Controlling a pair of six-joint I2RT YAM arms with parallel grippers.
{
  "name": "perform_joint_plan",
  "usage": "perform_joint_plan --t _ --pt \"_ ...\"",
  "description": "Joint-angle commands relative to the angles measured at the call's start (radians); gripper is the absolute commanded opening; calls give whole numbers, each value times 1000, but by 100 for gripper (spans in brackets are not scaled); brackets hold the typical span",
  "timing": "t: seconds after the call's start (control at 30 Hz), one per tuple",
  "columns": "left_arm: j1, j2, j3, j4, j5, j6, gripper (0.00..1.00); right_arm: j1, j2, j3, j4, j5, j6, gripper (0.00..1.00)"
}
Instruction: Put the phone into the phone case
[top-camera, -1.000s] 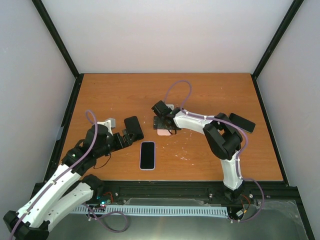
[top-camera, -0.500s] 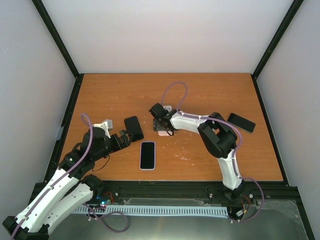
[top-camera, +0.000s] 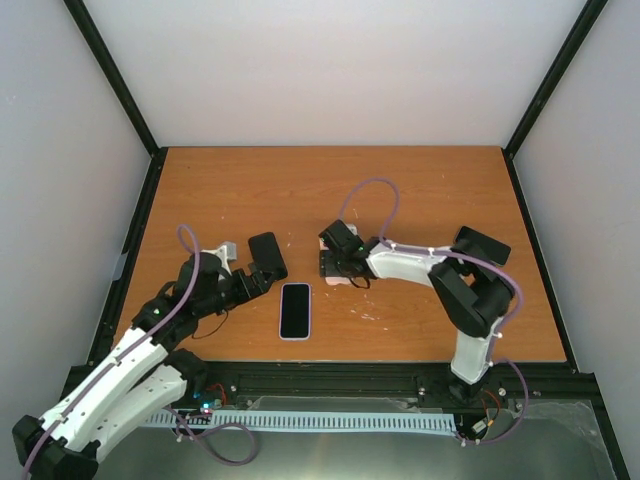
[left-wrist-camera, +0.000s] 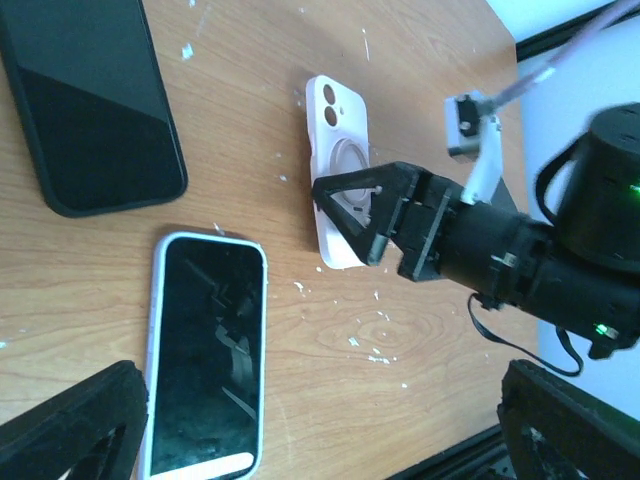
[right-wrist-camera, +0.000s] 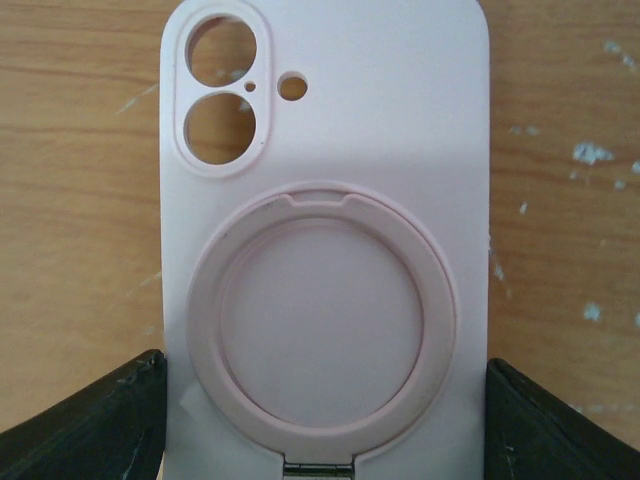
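The phone (top-camera: 295, 310), dark screen up with a white rim, lies flat near the table's front; it also shows in the left wrist view as the phone (left-wrist-camera: 205, 350). The pink phone case (right-wrist-camera: 330, 150) lies back up, ring stand and camera holes showing, just right of the phone. My right gripper (top-camera: 335, 265) covers most of the case (top-camera: 337, 283) from above. In its wrist view the gripper (right-wrist-camera: 325, 420) has a finger against each long edge of the case. My left gripper (top-camera: 250, 283) hangs open just left of the phone, with nothing in it.
A black phone (top-camera: 267, 255) lies face up just behind my left gripper. Another black phone (top-camera: 482, 245) lies at the right beside my right arm. A black frame rail (top-camera: 400, 378) runs along the table's front edge.
My right gripper has shifted slightly right and toward the front, and its fingers have narrowed onto the case's sides. My left arm has edged forward a little, still open.
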Motion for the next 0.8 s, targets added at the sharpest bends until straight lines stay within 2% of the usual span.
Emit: perform_joint_plan --t 0.0,0.2,0.33,0.5,0.77 --pt "3 40 -26 120 97 -43 94 6 -157 -122 184 -149 -14 72" --pt "3 113 -42 290 195 -59 82 5 -367 -344 422 -426 12 70" --pt "3 133 -47 409 235 -74 77 6 -493 -481 590 -589 61 69" --pt "3 157 -54 533 264 -91 71 6 -586 -574 745 -697 149 68" --pt "3 237 -53 636 328 -99 60 7 -640 -630 848 -755 214 68"
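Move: The right hand holds the pink case by its sides, close to the table. The left gripper, its target, is about 9 cm back, 17 cm left and 14 cm higher. From the left hand, the case's middle lies some 12 cm ahead, 17 cm right and 14 cm below. Some 14 cm below the left hand, the purple-cased phone lies 3 cm back and 6 cm right, the black-cased phone 12 cm ahead and 1 cm left. Up and back, with a slighter drift left, the right hand swings the pink case towards the left gripper, about 14 cm higher and 13 cm nearer the base, rolling its left side up some 50 degrees with a counter-clockwise turn. The left hand goes right about 7 cm to meet the case, dipping briefly, then rising, while rolling its left side down and partly closing its fingers. ##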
